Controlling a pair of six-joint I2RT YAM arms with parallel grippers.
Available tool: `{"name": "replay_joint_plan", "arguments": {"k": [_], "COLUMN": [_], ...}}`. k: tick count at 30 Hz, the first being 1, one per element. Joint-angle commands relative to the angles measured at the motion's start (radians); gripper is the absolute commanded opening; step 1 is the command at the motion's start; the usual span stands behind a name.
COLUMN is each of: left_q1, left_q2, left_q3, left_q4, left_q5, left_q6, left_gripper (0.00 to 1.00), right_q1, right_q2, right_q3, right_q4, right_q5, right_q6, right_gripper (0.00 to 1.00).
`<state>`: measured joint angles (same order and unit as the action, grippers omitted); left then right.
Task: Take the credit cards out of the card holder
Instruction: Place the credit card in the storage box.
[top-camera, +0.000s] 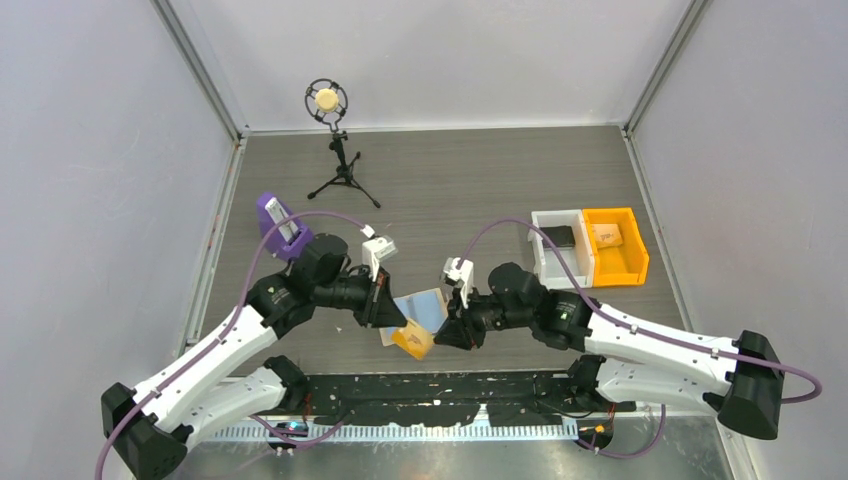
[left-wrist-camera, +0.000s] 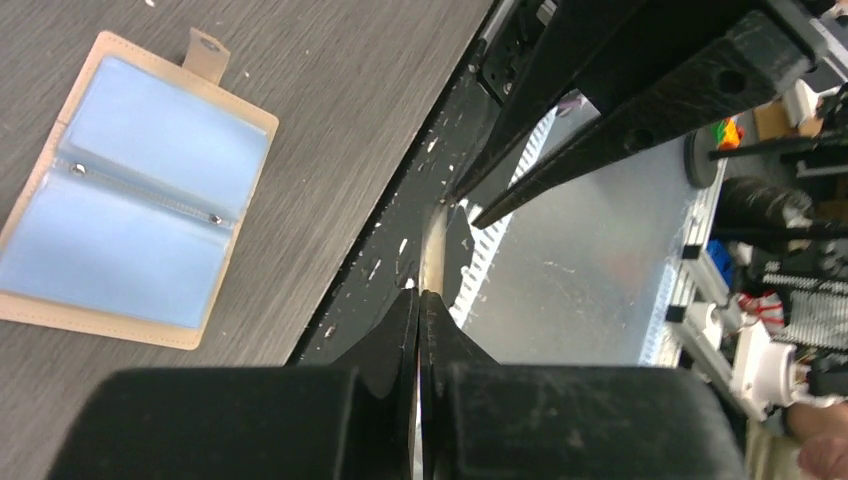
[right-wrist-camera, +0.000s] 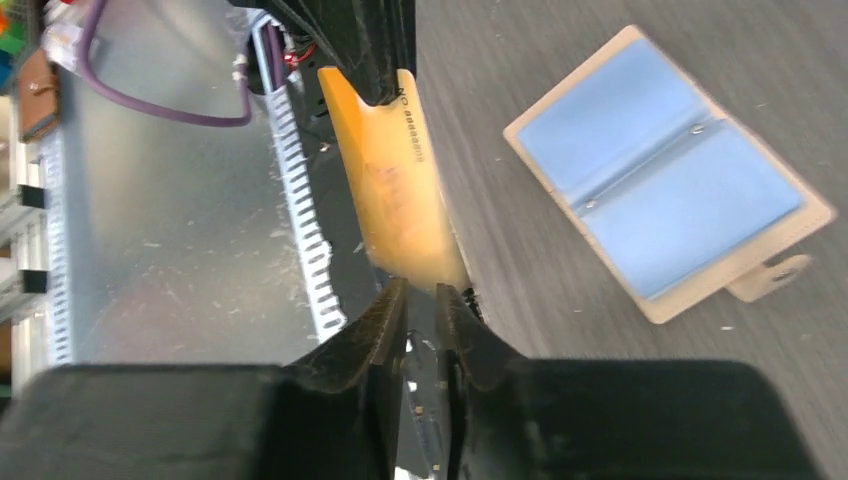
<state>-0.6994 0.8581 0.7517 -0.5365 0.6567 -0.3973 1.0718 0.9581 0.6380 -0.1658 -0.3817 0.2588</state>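
Note:
The card holder (top-camera: 428, 306) lies open and flat on the dark table, light blue inside with a tan rim (left-wrist-camera: 130, 215) (right-wrist-camera: 668, 195). An orange-yellow credit card (top-camera: 413, 341) (right-wrist-camera: 395, 190) hangs in the air over the table's near edge, between the two grippers. My left gripper (top-camera: 398, 322) (left-wrist-camera: 420, 293) is shut on one end of it; in the left wrist view the card (left-wrist-camera: 433, 245) shows edge-on as a pale strip. My right gripper (top-camera: 447, 333) (right-wrist-camera: 422, 288) faces the card's other end with its jaws slightly parted, the card's edge just beyond the tips.
A purple wedge stand (top-camera: 277, 222) is at the left, a small tripod with a round head (top-camera: 340, 150) at the back. A white bin (top-camera: 558, 245) and an orange bin (top-camera: 613, 245) sit side by side at the right. A black strip (top-camera: 450, 390) runs along the near edge.

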Motion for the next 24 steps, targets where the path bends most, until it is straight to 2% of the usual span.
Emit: {"name": "replay_joint_plan", "arguments": {"k": [1, 2, 4, 10, 13, 17, 20, 24], "left_q1": [0.002, 0.002, 0.003, 0.002, 0.002, 0.001, 0.001, 0.0], "left_q2": [-0.004, -0.009, -0.017, -0.029, -0.065, -0.118, -0.146, -0.149], "left_q3": [0.027, 0.022, 0.003, -0.059, -0.138, -0.231, -0.283, -0.3], "left_q4": [0.045, 0.07, 0.152, 0.382, 0.558, 0.715, 0.788, 0.85], "left_q5": [-0.085, -0.119, -0.151, -0.253, -0.315, -0.424, -0.508, -0.532], "left_q6": [-0.061, -0.091, -0.158, -0.326, -0.431, -0.535, -0.593, -0.63], "left_gripper": [0.0, 0.0, 0.0, 0.0, 0.0, 0.0, 0.0, 0.0], "right_q1": [-0.054, -0.086, -0.129, -0.144, -0.148, -0.16, -0.165, -0.176], "right_q2": [-0.033, -0.04, -0.061, -0.115, -0.143, -0.201, -0.25, -0.269], "right_q3": [0.058, 0.054, 0.042, 0.016, -0.032, -0.104, -0.141, -0.175], "right_q4": [0.022, 0.034, 0.069, 0.124, 0.195, 0.281, 0.305, 0.329], "right_q5": [0.068, 0.09, 0.118, 0.315, 0.355, 0.414, 0.491, 0.57], "right_q6": [0.064, 0.09, 0.192, 0.328, 0.377, 0.458, 0.527, 0.555], "right_gripper": [0.31, 0.38, 0.46, 0.59, 0.62, 0.65, 0.69, 0.72]}}
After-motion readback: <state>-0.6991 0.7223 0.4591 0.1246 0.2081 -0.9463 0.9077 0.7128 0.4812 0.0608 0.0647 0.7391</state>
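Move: The left hand holds the credit card, its middle about 3 cm back and 3 cm to the right, slightly below. From that hand the white box lies some 34 cm right and 18 cm ahead, the orange box about 12 cm farther right. The right hand has the card's middle about 5 cm to its left and 1 cm ahead; the open card holder is about 7 cm ahead and 5 cm left of this hand, some 10 cm below. Keeping its fingers shut on the credit card, the left hand carries it forward about 9 cm and up some 3 cm over the card holder, swinging counter-clockwise some 35 degrees while its fingers tilt up towards level. Meanwhile the right hand opens wide, frees the card's other end and travels forward about 10 cm, up 5 cm and to the right, away from the card, turning clockwise some 40 degrees with its tips rising, so that its open fingers stay facing the card's free edge. ##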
